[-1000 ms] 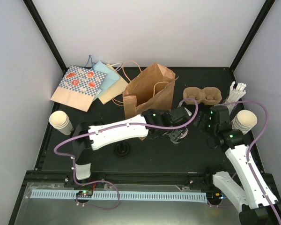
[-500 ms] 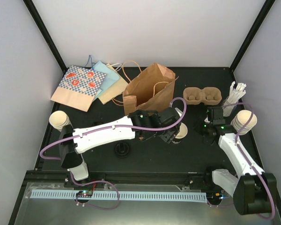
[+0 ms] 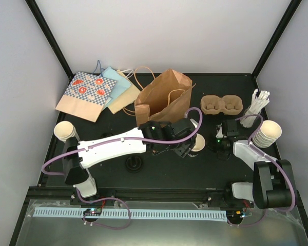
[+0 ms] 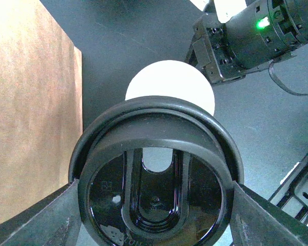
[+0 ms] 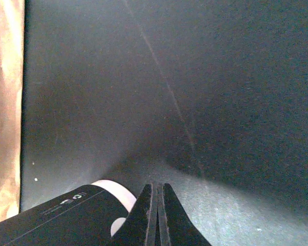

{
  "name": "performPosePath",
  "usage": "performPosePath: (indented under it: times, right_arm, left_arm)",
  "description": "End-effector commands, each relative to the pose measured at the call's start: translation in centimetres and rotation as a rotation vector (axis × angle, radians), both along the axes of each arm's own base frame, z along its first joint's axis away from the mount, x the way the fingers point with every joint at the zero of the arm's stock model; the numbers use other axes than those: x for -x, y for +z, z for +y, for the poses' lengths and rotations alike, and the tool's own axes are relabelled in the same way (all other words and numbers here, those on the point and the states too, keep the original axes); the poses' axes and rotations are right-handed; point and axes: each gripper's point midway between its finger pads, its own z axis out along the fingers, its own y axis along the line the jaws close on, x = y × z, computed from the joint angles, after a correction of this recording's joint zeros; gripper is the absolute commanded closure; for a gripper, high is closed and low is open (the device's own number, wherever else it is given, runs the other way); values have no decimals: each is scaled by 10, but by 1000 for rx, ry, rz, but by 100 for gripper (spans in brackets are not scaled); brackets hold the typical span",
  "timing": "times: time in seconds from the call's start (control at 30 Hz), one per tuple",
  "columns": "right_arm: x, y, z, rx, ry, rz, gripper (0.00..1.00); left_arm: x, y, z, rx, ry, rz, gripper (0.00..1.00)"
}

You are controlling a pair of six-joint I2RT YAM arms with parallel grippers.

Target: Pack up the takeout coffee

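Note:
A cream paper cup (image 3: 199, 144) stands upright mid-table. My left gripper (image 3: 187, 145) hovers just left of and above it, shut on a round black lid (image 4: 154, 179) held by its rim between both fingers. From the left wrist the cup's (image 4: 169, 82) white top shows beyond the lid's far edge. My right gripper (image 3: 218, 142) sits low on the table just right of the cup, its fingers (image 5: 157, 205) pressed together with nothing between them. The tan two-hollow carrier (image 3: 222, 105) lies empty at the back right.
A brown paper bag (image 3: 161, 100) stands open behind the left gripper. Cup stacks sit at the right (image 3: 269, 132) and left (image 3: 66, 131) table edges. Another black lid (image 3: 133, 164) lies at the front, flat patterned bags (image 3: 92, 92) at back left, and white sticks (image 3: 257, 104) at back right.
My right gripper has shut and its arm has folded down low beside the cup. The left gripper with the lid shifted slightly left, uncovering the cup's rim.

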Motion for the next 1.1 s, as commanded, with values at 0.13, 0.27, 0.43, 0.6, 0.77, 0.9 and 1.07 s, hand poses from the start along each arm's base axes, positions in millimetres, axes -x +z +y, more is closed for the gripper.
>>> performPosePath:
  times: [0.13,0.27,0.43,0.6,0.77,0.9,1.07]
  right_arm:
    - [-1,-7,20,-109,81,-23,99]
    - [4,-13,27,-150,115,-5,99]
    - [12,-20,35,-193,141,15,99]
    - [18,-25,44,-217,176,28,99]
    - [22,-29,50,-222,200,38,99]
    - [25,-30,57,-221,230,42,99]
    - [35,-36,74,-227,280,62,99]
  left_arm:
    - [-2,13,2,48,16,-6,33]
    - [-2,13,2,50,18,-6,33]
    - [-2,11,2,50,17,-2,33]
    - [-3,10,0,51,15,0,34]
    - [-4,9,-2,52,18,2,34]
    - [-4,7,-2,48,20,6,33]
    - [-6,6,-2,48,26,11,34]
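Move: The cup stands upright about 8 cm to the right hand's left, roughly level with it, its middle some 2 cm higher than the shut fingertips, which are low beside its base. The paper bag stands about 20 cm left and 12 cm ahead of this hand, the cup holder some 25 cm ahead and 3 cm right. From the left hand, which already holds the black lid, the cup is about 7 cm ahead, 6 cm right and 16 cm below. With its fingers kept shut, the right hand sweeps about 6.5 cm left, sinking some 2 cm over the first part and easing slightly back, until its fingertips meet the cup's right side low down near the base and push the cup along the table towards the spot below the lid. Its wrist swings about 15 degrees counter-clockwise and rolls its left side up by about as much, while the left hand stays put overhead and keeps its hold on the black lid. ##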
